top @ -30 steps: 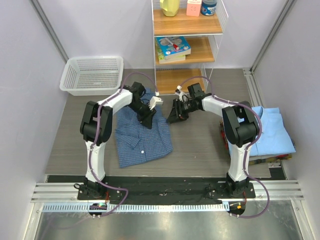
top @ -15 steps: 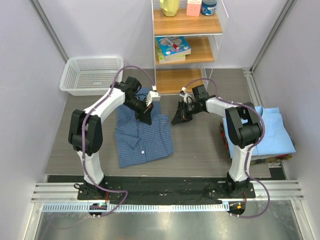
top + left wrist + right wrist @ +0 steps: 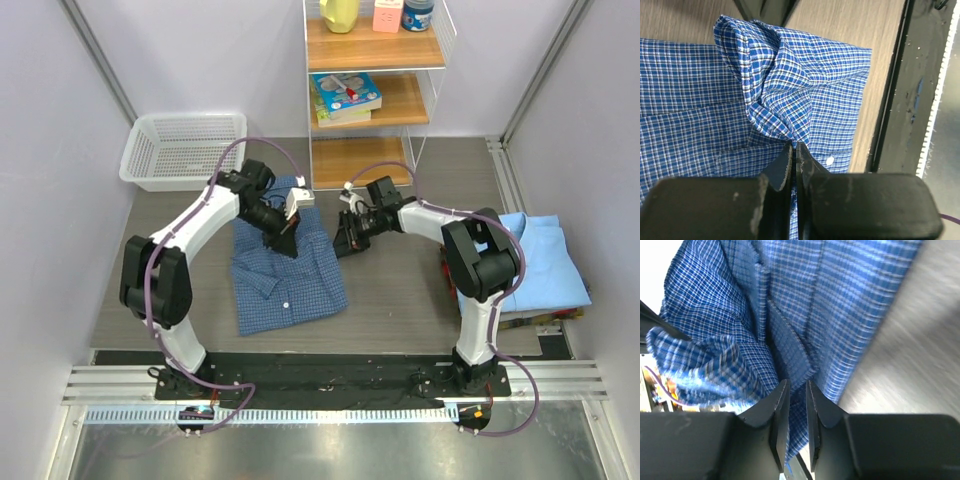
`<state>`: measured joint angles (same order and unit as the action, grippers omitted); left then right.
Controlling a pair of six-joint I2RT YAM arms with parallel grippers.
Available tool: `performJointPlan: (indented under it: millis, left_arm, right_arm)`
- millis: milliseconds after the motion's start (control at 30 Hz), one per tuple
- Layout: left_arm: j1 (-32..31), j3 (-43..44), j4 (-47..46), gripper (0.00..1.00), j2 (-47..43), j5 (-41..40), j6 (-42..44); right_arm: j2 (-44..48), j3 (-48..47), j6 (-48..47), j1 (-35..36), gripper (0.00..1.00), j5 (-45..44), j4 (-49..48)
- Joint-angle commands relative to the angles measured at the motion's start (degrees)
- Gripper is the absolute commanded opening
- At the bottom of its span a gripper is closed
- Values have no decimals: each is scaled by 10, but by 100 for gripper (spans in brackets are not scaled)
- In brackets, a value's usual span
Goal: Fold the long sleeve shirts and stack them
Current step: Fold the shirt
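The dark blue checked long sleeve shirt (image 3: pixel 288 275) lies on the table between my arms, its middle raised in a fold. My left gripper (image 3: pixel 287 243) is shut on a raised fold of it (image 3: pixel 775 100), pinched at the tips (image 3: pixel 794 146). At the shirt's right edge hangs my right gripper (image 3: pixel 343 243). Its jaws (image 3: pixel 797 385) stand a narrow gap apart over the checked cloth (image 3: pixel 740 355), with a flap edge just in front of the tips and nothing clearly pinched. The light blue long sleeve shirt (image 3: pixel 548 262) lies folded at the right.
A white mesh basket (image 3: pixel 185 150) stands at the back left. A wooden shelf unit (image 3: pixel 372 90) with books and bottles stands at the back centre. Red items (image 3: pixel 447 275) poke out beside the light blue shirt. The black table edge (image 3: pixel 900 100) runs along the near side.
My left gripper has shut on the checked shirt's fold near its middle. My right gripper drew back to the right, partly closing, then came back to the shirt's right edge.
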<state>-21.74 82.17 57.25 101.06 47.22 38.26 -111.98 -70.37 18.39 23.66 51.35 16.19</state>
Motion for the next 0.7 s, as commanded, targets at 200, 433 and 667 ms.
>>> performJointPlan:
  millis: [200, 433, 667]
  left_arm:
    - [-1, -46, 8, 0, -108, 10, -47]
    - [14, -119, -34, 0, -185, 2, -93]
    - [13, -166, -44, 0, -231, -12, -78]
  right_arm:
    - [-30, -20, 59, 108, 24, 5, -107]
    - [-33, -80, 6, 94, 30, -19, -54]
    - [33, -114, -181, -4, 51, -14, 192]
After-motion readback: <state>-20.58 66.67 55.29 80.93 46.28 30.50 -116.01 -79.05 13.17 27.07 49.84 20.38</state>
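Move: Under and behind the left hand, which already holds a bunched fold of the shirt, the near hem's middle lies about 16 cm back, straight behind and 10 cm below. The white button lies about 10 cm back on the same line; the flat flap is some 3 cm back and 8 cm left. From the right hand, the shirt's right edge is about 3 cm left, level and 4 cm below; that button is some 13 cm back and 13 cm left. Drawing the pinched fold back towards the near hem, the left hand travels about 6 cm, easing left and rising some 3 cm early on, its fingers staying shut. The right hand sweeps about 8 cm left and 5 cm back over the shirt, dipping slightly, then reverses forward and right to end near its starting place, turning back clockwise as its partly open fingers spread wider. ##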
